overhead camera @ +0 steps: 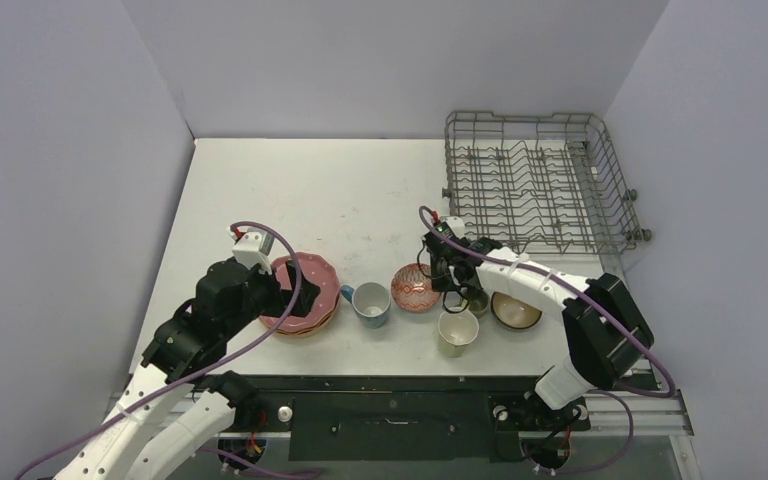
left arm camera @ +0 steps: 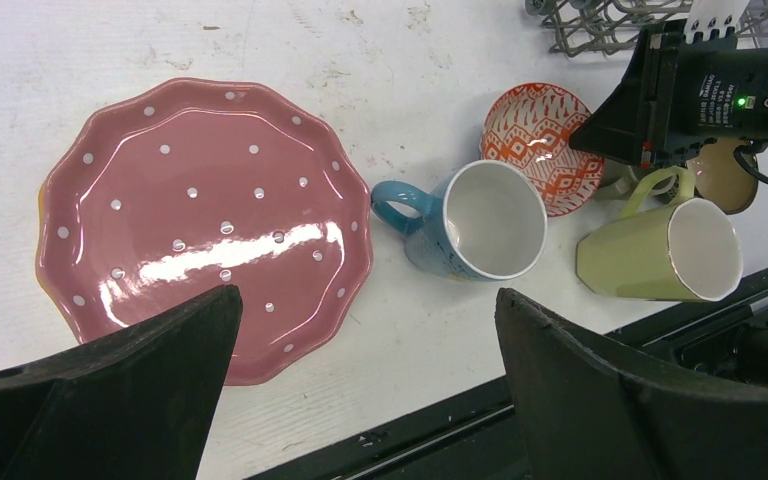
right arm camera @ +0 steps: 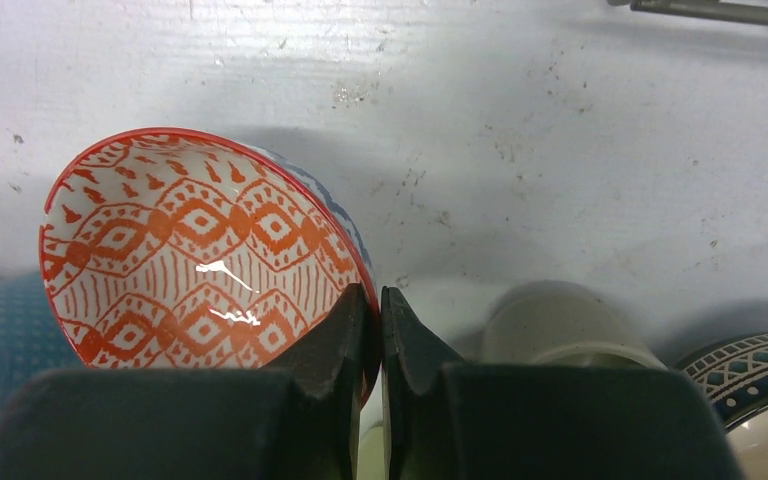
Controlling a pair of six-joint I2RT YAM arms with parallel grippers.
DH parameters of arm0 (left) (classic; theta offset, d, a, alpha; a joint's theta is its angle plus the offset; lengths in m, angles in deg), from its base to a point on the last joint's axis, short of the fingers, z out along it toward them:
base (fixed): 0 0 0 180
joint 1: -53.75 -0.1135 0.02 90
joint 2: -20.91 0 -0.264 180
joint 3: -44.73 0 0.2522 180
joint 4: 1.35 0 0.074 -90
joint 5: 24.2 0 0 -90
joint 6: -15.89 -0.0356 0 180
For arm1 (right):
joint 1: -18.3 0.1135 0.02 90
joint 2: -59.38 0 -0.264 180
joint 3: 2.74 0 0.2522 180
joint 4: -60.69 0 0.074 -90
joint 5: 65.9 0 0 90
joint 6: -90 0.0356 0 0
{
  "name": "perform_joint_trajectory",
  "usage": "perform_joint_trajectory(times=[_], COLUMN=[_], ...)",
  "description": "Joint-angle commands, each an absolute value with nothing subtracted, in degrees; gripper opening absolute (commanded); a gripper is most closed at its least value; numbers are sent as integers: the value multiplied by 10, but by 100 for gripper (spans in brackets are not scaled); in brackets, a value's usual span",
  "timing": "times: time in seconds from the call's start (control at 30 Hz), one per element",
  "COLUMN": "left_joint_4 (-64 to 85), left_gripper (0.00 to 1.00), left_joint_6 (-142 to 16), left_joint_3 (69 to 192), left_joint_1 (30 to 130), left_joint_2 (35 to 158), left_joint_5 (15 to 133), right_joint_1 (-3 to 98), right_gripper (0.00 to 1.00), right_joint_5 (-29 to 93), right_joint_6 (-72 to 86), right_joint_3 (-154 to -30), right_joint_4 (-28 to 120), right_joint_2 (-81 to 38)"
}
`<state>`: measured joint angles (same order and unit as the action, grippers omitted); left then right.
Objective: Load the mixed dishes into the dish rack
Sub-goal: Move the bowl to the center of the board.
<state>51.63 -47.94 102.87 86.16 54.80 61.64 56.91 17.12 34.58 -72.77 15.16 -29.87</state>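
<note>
The pink white-dotted plate (overhead camera: 305,285) (left arm camera: 200,215) tops a stack of plates at the near left. My left gripper (left arm camera: 365,330) hovers open over its near edge, holding nothing. To its right stand a light-blue mug (left arm camera: 480,220) and a pale-yellow mug (left arm camera: 660,255), both upright. My right gripper (right arm camera: 380,300) is shut on the rim of the red patterned bowl (right arm camera: 190,260) (overhead camera: 415,288), one finger inside and one outside, and the bowl is tilted. A small olive mug (right arm camera: 560,325) and a blue-white patterned bowl (right arm camera: 750,370) sit just right of it. The dish rack (overhead camera: 520,115) stands at the far right with no dishes in it.
Grey walls close in the table on the left, back and right. A black rail (overhead camera: 390,400) runs along the near edge between the arm bases. The white tabletop (overhead camera: 340,190) stretches from the dishes to the back wall, left of the rack.
</note>
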Motion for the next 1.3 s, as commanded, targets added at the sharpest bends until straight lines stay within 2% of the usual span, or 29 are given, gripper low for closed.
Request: perform_joint_trajectory(times=[0.0,0.5,0.7,0.83,1.1,1.27], left_joint_4=[486,486,487,486,486,485], left_gripper=[96,96,96,96,96,96], left_joint_6=[-489,-488,-488,-488,-487,-488], left_joint_3=[1030,1030,1030,1029,1029,1029], left_joint_1=[857,856,856,856,856,856], left_joint_2=[547,546,544,543,541,541], left_joint_5=[621,620,620,620,620,621], right_joint_1=[578,619,619,620,619,619], right_gripper=[0,1,11,23,33,36], right_joint_5=[178,182,169,157,132,116], right_joint_6=[315,325,329,331,340,348], right_joint_3=[-706,-675,-677,-683,-699,-720], right_joint_4=[123,137,129,117,97,80], right_joint_2=[-272,-260,-251,-240,-211,-191])
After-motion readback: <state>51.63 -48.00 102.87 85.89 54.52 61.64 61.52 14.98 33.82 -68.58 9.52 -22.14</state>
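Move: The right hand has the red-patterned bowl pinched by its right rim. The bowl's spot on the board is centred about 5 cm to that hand's left, 2 cm back and 3 cm below. The blue mug stands some 15 cm left and 3 cm back, the green mug 4 cm right and 10 cm back, the small grey cup 9 cm right and 3 cm back. From the idle left hand the spot lies roughly 21 cm right, 2 cm back and 16 cm below. Back towards the base the right hand drags the bowl about 3 cm by its rim, drifting a touch left and turning slightly counter-clockwise. There it pauses and lets go, fingers opening to about a third while it eases another 1 cm back and down. Then it rises some 2 cm and edges right towards the grey cup. ##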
